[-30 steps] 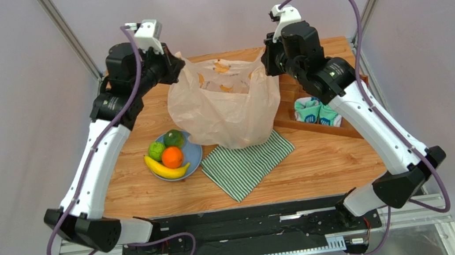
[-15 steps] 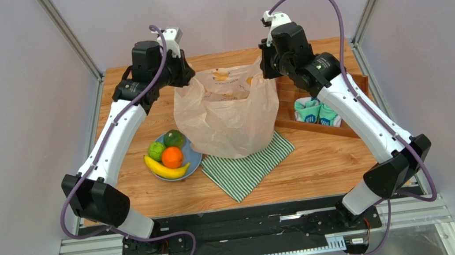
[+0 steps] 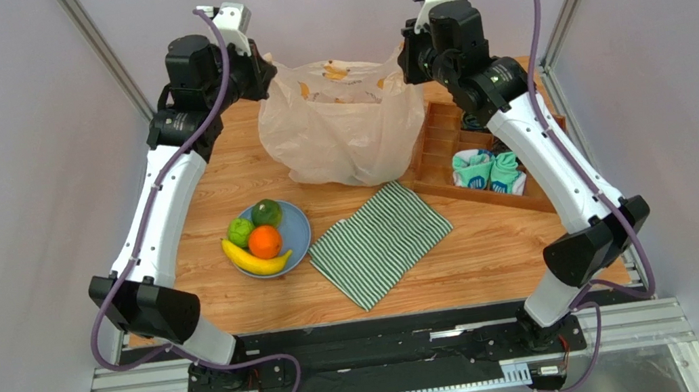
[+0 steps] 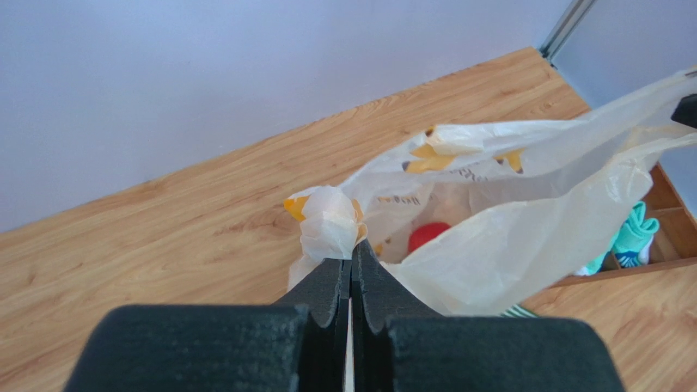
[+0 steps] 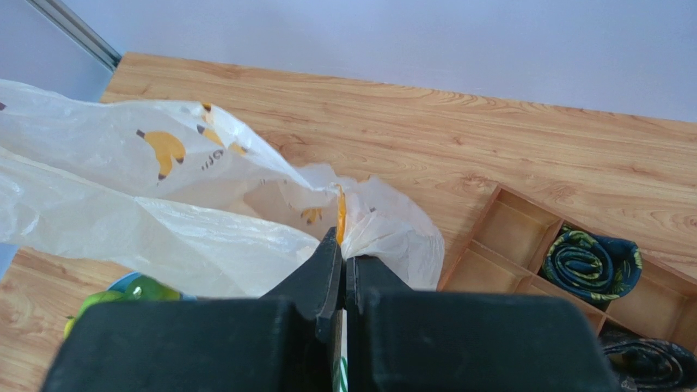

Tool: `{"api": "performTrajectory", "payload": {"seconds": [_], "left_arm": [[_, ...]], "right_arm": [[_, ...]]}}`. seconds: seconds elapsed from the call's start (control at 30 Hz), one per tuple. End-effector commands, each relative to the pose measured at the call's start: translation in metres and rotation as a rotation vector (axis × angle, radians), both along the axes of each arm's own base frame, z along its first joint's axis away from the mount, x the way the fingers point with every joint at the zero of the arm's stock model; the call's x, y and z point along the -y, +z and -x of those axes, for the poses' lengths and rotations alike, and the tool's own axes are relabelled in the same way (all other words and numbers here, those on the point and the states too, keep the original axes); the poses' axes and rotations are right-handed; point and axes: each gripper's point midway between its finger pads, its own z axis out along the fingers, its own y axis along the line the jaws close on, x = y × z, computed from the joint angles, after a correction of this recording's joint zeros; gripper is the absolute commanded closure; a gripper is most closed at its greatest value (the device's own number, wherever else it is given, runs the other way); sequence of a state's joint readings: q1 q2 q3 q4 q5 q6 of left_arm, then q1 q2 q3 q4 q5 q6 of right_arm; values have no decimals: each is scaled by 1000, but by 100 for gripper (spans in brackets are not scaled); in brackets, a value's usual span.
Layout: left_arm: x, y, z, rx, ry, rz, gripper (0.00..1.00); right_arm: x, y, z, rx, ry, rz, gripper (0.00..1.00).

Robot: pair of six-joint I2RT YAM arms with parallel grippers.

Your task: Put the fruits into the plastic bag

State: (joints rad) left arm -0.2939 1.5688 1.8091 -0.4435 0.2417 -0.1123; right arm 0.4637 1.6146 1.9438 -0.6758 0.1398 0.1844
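Note:
The translucent plastic bag (image 3: 344, 130) with yellow banana prints hangs stretched between both arms at the back of the table. My left gripper (image 3: 262, 73) is shut on its left handle (image 4: 329, 222). My right gripper (image 3: 409, 59) is shut on its right handle (image 5: 372, 224). A red fruit (image 4: 428, 236) shows inside the bag in the left wrist view. A banana (image 3: 255, 259), an orange (image 3: 264, 241), a green apple (image 3: 240, 232) and a darker green fruit (image 3: 267, 212) lie on a blue plate (image 3: 300, 236) at the front left.
A green-striped cloth (image 3: 381, 243) lies flat in front of the bag. A wooden compartment tray (image 3: 441, 157) with rolled socks (image 3: 486, 175) sits at the right. Grey walls and metal posts close in the back corners.
Both grippers have carried the bag toward the back of the table; its bottom has left the striped cloth. The mouth of the bag is pulled wider and tauter.

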Motion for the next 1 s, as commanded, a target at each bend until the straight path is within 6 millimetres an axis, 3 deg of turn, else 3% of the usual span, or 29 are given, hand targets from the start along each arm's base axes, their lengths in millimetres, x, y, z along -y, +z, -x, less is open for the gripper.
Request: {"api": "performTrajectory", "payload": {"seconds": [0.0, 0.07, 0.27, 0.33, 0.4, 0.47, 0.53, 0.57, 0.6, 0.67, 0.7, 0.73, 0.77, 0.83, 0.87, 0.93, 0.97], "left_arm": [[-4, -11, -14, 41, 7, -58, 100], [-6, -16, -18, 43, 16, -60, 100], [-11, -58, -22, -77, 45, -94, 97], [-14, -63, -18, -99, 53, -98, 83], [-14, -62, -14, -101, 54, -91, 63], [-16, -50, -5, -84, 58, -66, 37], [-18, -39, 7, -62, 58, -46, 27], [-19, -35, 12, -56, 59, -32, 12], [-20, -39, 16, -61, 59, -29, 11], [-25, -24, 35, -20, 67, -2, 6], [-28, -35, 41, -31, 75, -4, 5], [-35, -24, 54, 2, 87, 7, 5], [-40, -40, 60, -32, 105, 8, 5], [-52, -36, 80, -16, 127, 31, 5], [-58, -57, 85, -64, 153, 34, 5], [-73, -67, 101, -97, 217, 50, 4], [-84, -89, 106, -138, 269, 36, 4]], "right_arm": [[-17, 0, -23, 59, 56, -15, 100], [-21, -5, -27, 67, 64, -19, 100], [-26, -51, -29, -37, 62, -23, 100], [-25, -61, -25, -63, 60, -26, 100], [-26, -67, -22, -84, 58, -38, 100], [-26, -71, -18, -105, 59, -50, 100], [-27, -74, -15, -125, 65, -60, 100], [-28, -74, -13, -131, 69, -66, 100], [-29, -73, -11, -137, 75, -76, 100], [-29, -75, -8, -152, 74, -80, 100], [-28, -76, -7, -157, 69, -86, 100], [-28, -77, -5, -166, 68, -86, 100], [-27, -78, -2, -169, 67, -88, 100], [-27, -79, -1, -176, 60, -102, 100], [-31, -83, 4, -194, 90, -114, 100], [-32, -82, 7, -200, 92, -135, 100], [-34, -84, 9, -209, 100, -146, 100]]}}
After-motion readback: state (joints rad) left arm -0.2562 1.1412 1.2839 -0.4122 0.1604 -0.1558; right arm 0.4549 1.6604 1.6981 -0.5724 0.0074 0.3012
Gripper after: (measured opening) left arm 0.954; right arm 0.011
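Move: Each hand already grips one side of the plastic bag's mouth. The table spot for its base lies about 5 cm ahead, 12 cm right and 32 cm below the left hand; from the right hand, 6 cm ahead, 11 cm left, 31 cm down. The plate is roughly 14 cm back and 7 cm left of the left hand; the wooden tray is 2 cm ahead and 20 cm right of the right hand, both near table height. Both hands lower the bag about 8–10 cm; the left opens, letting go, and withdraws back-left some 12 cm. ##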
